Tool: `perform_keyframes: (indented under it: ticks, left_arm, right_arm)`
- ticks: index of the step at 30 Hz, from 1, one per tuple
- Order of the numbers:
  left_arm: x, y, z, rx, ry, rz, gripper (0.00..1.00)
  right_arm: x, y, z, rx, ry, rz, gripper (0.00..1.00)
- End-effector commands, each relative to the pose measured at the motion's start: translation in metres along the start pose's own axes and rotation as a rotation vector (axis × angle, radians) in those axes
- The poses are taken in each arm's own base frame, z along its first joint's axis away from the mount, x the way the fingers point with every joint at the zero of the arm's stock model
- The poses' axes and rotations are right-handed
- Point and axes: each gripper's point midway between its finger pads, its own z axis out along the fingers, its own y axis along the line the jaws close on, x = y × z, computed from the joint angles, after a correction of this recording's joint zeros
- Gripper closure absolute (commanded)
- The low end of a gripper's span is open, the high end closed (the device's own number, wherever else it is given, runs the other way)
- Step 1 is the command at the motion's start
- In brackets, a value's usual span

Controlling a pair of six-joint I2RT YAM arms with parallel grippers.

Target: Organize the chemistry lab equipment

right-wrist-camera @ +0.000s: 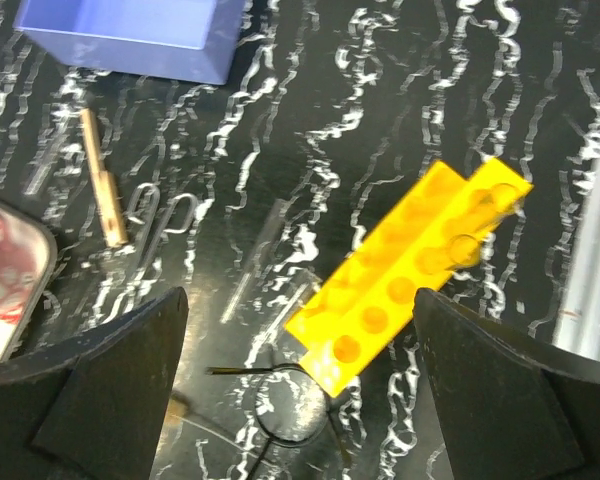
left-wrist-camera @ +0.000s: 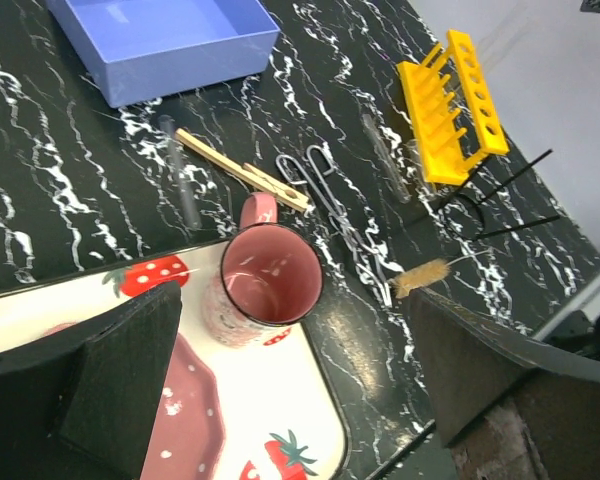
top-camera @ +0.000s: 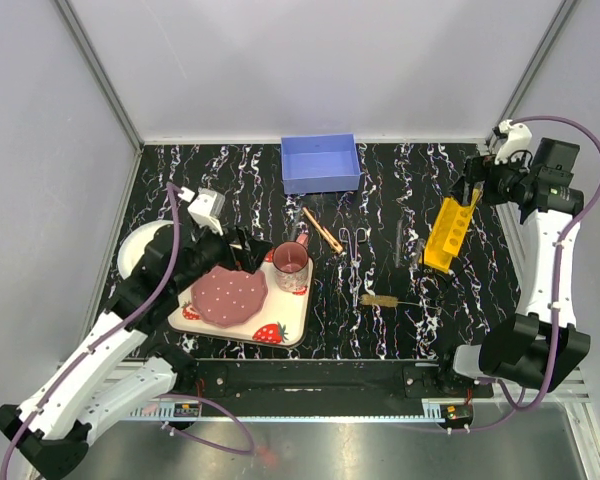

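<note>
The yellow holed rack [top-camera: 450, 232] lies on the black marbled table at the right; it also shows in the left wrist view [left-wrist-camera: 455, 100] and the right wrist view [right-wrist-camera: 420, 265]. The tan wooden clamp [top-camera: 322, 230] [left-wrist-camera: 242, 170], metal forceps [top-camera: 352, 252] [left-wrist-camera: 335, 205], bristle brush [top-camera: 380, 300] [left-wrist-camera: 422, 277] and thin tubes [left-wrist-camera: 180, 175] [right-wrist-camera: 255, 260] lie mid-table. My left gripper [top-camera: 242, 245] [left-wrist-camera: 300, 385] is open and empty over the tray by the cup. My right gripper [top-camera: 475, 190] [right-wrist-camera: 300, 370] is open and empty above the rack's near end.
A blue box [top-camera: 320, 163] stands at the back centre. A strawberry-print tray [top-camera: 292, 322] holds a pink plate [top-camera: 228, 295] and a pink cup [top-camera: 291, 262]. A white bowl [top-camera: 130, 255] sits at the left edge. A black wire ring stand [right-wrist-camera: 300, 405] lies beside the rack.
</note>
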Motion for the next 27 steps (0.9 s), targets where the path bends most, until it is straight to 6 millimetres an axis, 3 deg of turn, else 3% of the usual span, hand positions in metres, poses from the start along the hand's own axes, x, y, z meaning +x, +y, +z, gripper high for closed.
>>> perform_keyframes:
  ticks: [1,6,9,10,12,13,15,16,20,25,27]
  left_arm:
    - [-0.024,-0.028,0.006,0.107,-0.029,-0.089,0.01]
    - [-0.015,-0.047,0.029,0.187,0.082,-0.158,0.01]
    - [-0.009,-0.053,0.042,0.215,0.140,-0.180,0.01]
    - [-0.007,-0.055,0.046,0.225,0.157,-0.184,0.01]
    - [-0.004,-0.056,0.053,0.230,0.180,-0.188,0.01]
    - [-0.002,-0.056,0.054,0.233,0.190,-0.189,0.01]
    - [0.000,-0.056,0.055,0.229,0.203,-0.189,0.01]
    - [0.000,-0.054,0.056,0.217,0.204,-0.188,0.01]
    - [0.007,-0.043,0.051,0.161,0.202,-0.191,0.01]
    - [0.017,-0.033,0.044,0.114,0.201,-0.205,0.01]
    - [0.018,-0.031,0.042,0.103,0.200,-0.204,0.01]
  right_arm:
    - [-0.003,0.037,-0.007,-0.167,0.007,0.055,0.00]
    - [0.003,0.056,-0.006,-0.247,0.019,0.076,0.00]
    - [0.016,0.068,0.004,-0.281,0.069,0.079,0.00]
    - [0.023,0.086,0.012,-0.325,0.110,0.055,0.00]
    - [0.035,0.099,0.025,-0.331,0.174,0.017,0.00]
    - [0.046,0.116,0.038,-0.368,0.231,0.006,0.00]
    - [0.060,0.124,0.054,-0.365,0.308,0.017,0.00]
    - [0.070,0.138,0.070,-0.387,0.371,0.009,0.00]
    - [0.092,0.136,0.106,-0.301,0.489,-0.008,0.00]
    - [0.117,0.112,0.149,-0.134,0.590,0.040,0.00]
    - [0.125,0.104,0.156,-0.087,0.616,0.051,0.00]
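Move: About 10 cm to the right hand's left, nearly level fore and aft and some 26 cm below, lies the long test tube. The short tube is 5 cm left and 3 cm back of that hand, the yellow rack 3 cm right, the tongs 21 cm left and 6 cm back. From the left hand the long tube is 13 cm ahead, 34 cm right; the mug 5 cm ahead, 7 cm right. Swinging some 15 cm left away from the rack, the right hand then drops about 18 cm towards the long test tube, fingers wide open, tipping steeply down and turning counter-clockwise. The left hand, also open, moves about 7 cm right and 3 cm down towards the mug, tilting down, then eases slightly back left and up. ##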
